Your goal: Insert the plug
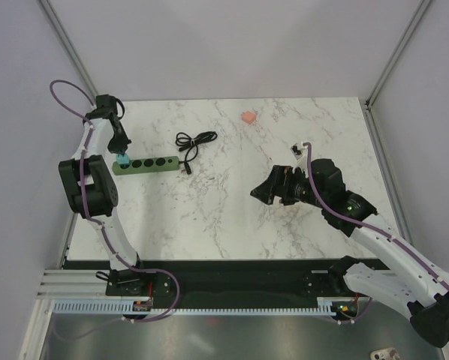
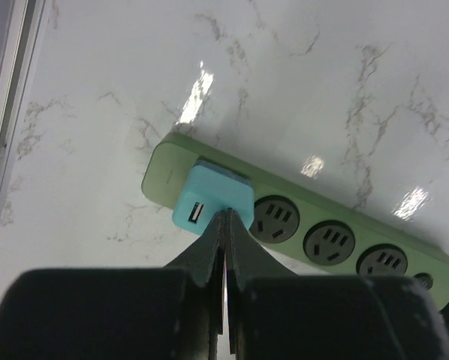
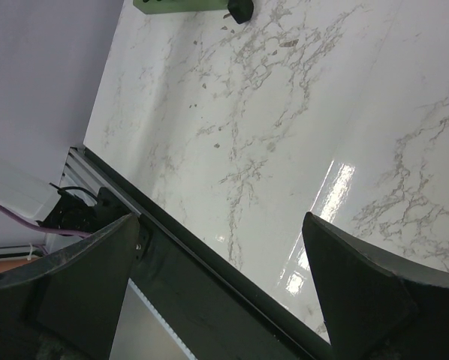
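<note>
The teal plug [image 2: 209, 196] sits in the end socket of the green power strip [image 2: 435, 268], its USB port facing outward. My left gripper [image 2: 226, 214] is shut, its fingers pressed together with nothing between them and their tips against the plug's near top edge. In the top view the plug [image 1: 122, 160] is at the left end of the strip [image 1: 151, 163], under the left gripper [image 1: 122, 151]. My right gripper [image 1: 260, 193] hovers over the table's middle right. In its own wrist view, the right gripper [image 3: 221, 221] is wide open and holds nothing.
A coiled black cable [image 1: 194, 141] runs from the strip's right end toward the back. A small orange-pink object [image 1: 248, 117] lies near the far edge. The left wall stands close beside the strip. The strip's end [image 3: 172, 6] shows at the top of the right wrist view.
</note>
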Controlling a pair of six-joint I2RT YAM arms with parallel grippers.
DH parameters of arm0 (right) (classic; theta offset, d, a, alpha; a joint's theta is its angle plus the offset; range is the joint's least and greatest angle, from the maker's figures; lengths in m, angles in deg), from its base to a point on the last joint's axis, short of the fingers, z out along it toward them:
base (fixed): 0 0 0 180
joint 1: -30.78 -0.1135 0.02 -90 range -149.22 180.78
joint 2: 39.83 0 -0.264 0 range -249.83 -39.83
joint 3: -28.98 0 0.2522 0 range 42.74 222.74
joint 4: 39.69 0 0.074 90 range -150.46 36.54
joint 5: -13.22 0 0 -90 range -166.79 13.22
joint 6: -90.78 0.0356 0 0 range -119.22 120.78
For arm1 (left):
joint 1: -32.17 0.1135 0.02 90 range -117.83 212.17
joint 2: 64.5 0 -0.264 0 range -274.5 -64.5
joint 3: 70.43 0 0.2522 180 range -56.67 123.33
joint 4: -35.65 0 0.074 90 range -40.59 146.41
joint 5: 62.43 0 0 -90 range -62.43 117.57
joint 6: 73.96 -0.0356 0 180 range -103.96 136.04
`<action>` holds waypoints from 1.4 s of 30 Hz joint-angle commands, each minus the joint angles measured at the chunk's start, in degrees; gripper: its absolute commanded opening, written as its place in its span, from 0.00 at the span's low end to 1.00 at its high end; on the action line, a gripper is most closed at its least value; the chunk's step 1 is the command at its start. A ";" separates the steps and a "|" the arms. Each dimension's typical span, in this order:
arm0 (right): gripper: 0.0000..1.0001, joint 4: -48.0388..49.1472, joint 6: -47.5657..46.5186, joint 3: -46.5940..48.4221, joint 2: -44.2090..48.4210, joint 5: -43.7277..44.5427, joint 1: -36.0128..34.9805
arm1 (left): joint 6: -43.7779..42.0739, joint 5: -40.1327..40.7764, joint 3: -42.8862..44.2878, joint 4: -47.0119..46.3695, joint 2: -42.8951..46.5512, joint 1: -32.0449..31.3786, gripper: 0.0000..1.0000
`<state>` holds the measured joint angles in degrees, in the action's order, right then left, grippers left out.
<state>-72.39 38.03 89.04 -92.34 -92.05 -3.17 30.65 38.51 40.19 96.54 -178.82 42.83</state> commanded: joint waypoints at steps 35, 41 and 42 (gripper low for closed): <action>0.98 5.31 -15.11 56.24 -72.33 32.41 5.92 | 3.92 -33.79 -32.50 -21.72 42.60 -25.68 1.00; 0.98 12.77 -14.93 66.45 -84.93 33.36 6.18 | 4.37 -37.04 -38.76 -27.09 47.17 -26.12 1.00; 0.98 13.74 -14.93 67.33 -85.99 33.89 6.27 | 4.37 -37.04 -38.85 -27.01 47.17 -26.12 1.00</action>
<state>-65.27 23.28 151.68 -175.81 -60.77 2.90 33.56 4.41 2.12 75.32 -133.16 16.90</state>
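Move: My left fingers are shut on top of the teal plug, whose middle is about 4 cm below and within 1 cm ahead and left; the power strip's next free socket is some 5 cm to the right, 1 cm ahead and 6 cm down. The pink plug lies about 45 cm ahead of my right hand, 3 cm left and 20 cm below, some 23 cm ahead and 44 cm right of my left. The coiled cable is 10 cm nearer and 20 cm left of it. After a brief stay on the teal plug, my left fingertips lift off, and I swing that hand up and some 27 cm right, then back, opening wide and turning about 45 degrees clockwise. Meanwhile I send my right hand, still wide open, about 35 cm forward and then steeply down towards the pink plug, rolling and swinging the fingers round to point forward and down, stopping short of touching. ##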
